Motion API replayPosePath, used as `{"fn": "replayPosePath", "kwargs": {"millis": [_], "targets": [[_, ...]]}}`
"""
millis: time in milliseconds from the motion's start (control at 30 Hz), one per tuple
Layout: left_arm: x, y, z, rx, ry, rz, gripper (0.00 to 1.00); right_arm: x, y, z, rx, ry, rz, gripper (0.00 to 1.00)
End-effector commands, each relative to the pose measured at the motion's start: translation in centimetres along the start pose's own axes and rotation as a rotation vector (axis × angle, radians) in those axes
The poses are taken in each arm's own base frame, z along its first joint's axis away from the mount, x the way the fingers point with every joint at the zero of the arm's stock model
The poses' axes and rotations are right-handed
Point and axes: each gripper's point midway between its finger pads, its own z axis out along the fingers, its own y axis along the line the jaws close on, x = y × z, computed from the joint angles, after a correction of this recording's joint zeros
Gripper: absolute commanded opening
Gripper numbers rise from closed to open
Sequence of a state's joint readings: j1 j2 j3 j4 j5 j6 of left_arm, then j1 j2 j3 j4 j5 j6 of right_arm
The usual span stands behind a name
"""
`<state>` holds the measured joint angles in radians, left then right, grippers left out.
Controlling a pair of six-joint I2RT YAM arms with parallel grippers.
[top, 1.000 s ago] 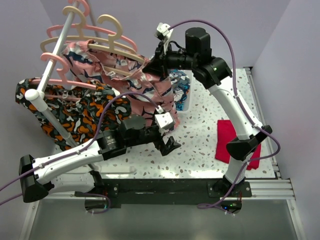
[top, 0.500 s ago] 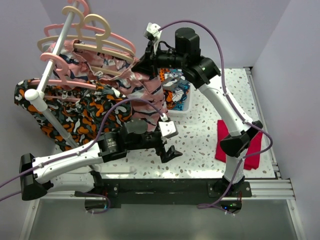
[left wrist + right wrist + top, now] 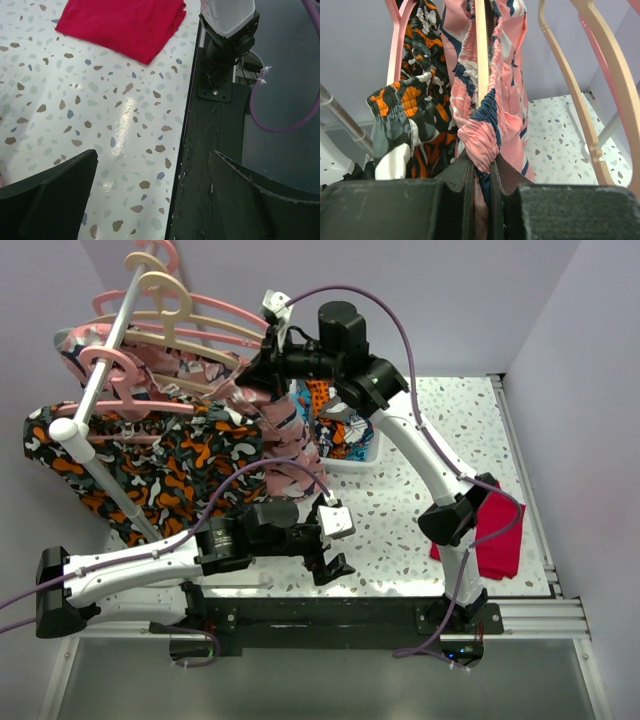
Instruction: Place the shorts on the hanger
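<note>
The salmon-pink printed shorts [image 3: 287,436] hang in a stretched strip below my right gripper [image 3: 256,372], high by the clothes rack. In the right wrist view that gripper [image 3: 482,167] is shut on the bunched elastic waistband of the shorts [image 3: 480,135]. A straight bar of the beige hanger [image 3: 481,55] runs up through the waistband opening. The hanger's hook [image 3: 170,295] sits over the rack pole. My left gripper [image 3: 330,562] hovers low near the table's front edge, away from the shorts. It stands open [image 3: 152,162] with only table between its fingers [image 3: 47,197].
A black-orange-white garment [image 3: 165,465] [image 3: 402,117] hangs on pink hangers [image 3: 105,365] from the white rack pole [image 3: 95,400]. A white bin of clothes [image 3: 352,448] stands behind the shorts. A red cloth [image 3: 497,535] [image 3: 120,22] lies by the right arm's base [image 3: 227,25].
My right gripper has carried the shorts' waistband left toward the rack, stretching the fabric. The hangers swung left. My left gripper drew back toward the near edge, still open.
</note>
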<state>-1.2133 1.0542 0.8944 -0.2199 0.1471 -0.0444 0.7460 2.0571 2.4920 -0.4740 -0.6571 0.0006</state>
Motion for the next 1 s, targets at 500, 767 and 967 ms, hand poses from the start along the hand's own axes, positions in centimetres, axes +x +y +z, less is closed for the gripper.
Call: {"fn": "replayPosePath", "kwargs": {"millis": [500,767,967], "targets": [[2.6,-0.8,1.2,-0.018,0.047,-0.027,0.96,-3.6,2.6,3.2,0.008,-0.126,-0.132,0.0],[2.8,-1.1,1.7,-0.008,0.055,-0.021,0.96,-2.1,2.3,3.9,0.021,-0.085,-0.143,0.0],[3.0,-1.3,2.0,0.001,0.062,-0.019,0.96,-1.6,2.2,4.2,0.028,-0.072,-0.154,0.0]]}}
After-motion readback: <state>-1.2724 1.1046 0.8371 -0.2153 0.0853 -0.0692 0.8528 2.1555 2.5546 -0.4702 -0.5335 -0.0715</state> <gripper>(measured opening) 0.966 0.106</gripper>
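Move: The beige hanger wearing the pink shorts is already in the right hand, gripped at its right end through the bunched waistband. The rack rod it is bound for lies about 19 cm left, 4 cm ahead and 12 cm above that hand. The camouflage shorts hang some 10 cm back, 15 cm left and 12 cm lower; the empty hangers are about 10 cm ahead and 12 cm left, slightly higher. From the left hand the rod is roughly 30 cm ahead, 32 cm left, 34 cm up. The pink shorts and their beige hanger are carried about 5 cm left by the right hand, hook first towards the rod, easing slightly back and then sinking about 3 cm, with the waistband and hanger end still pinched and almost no wrist turn. Meanwhile the empty left hand, fingers wide, lowers some 4 cm over the bare front of the table. ##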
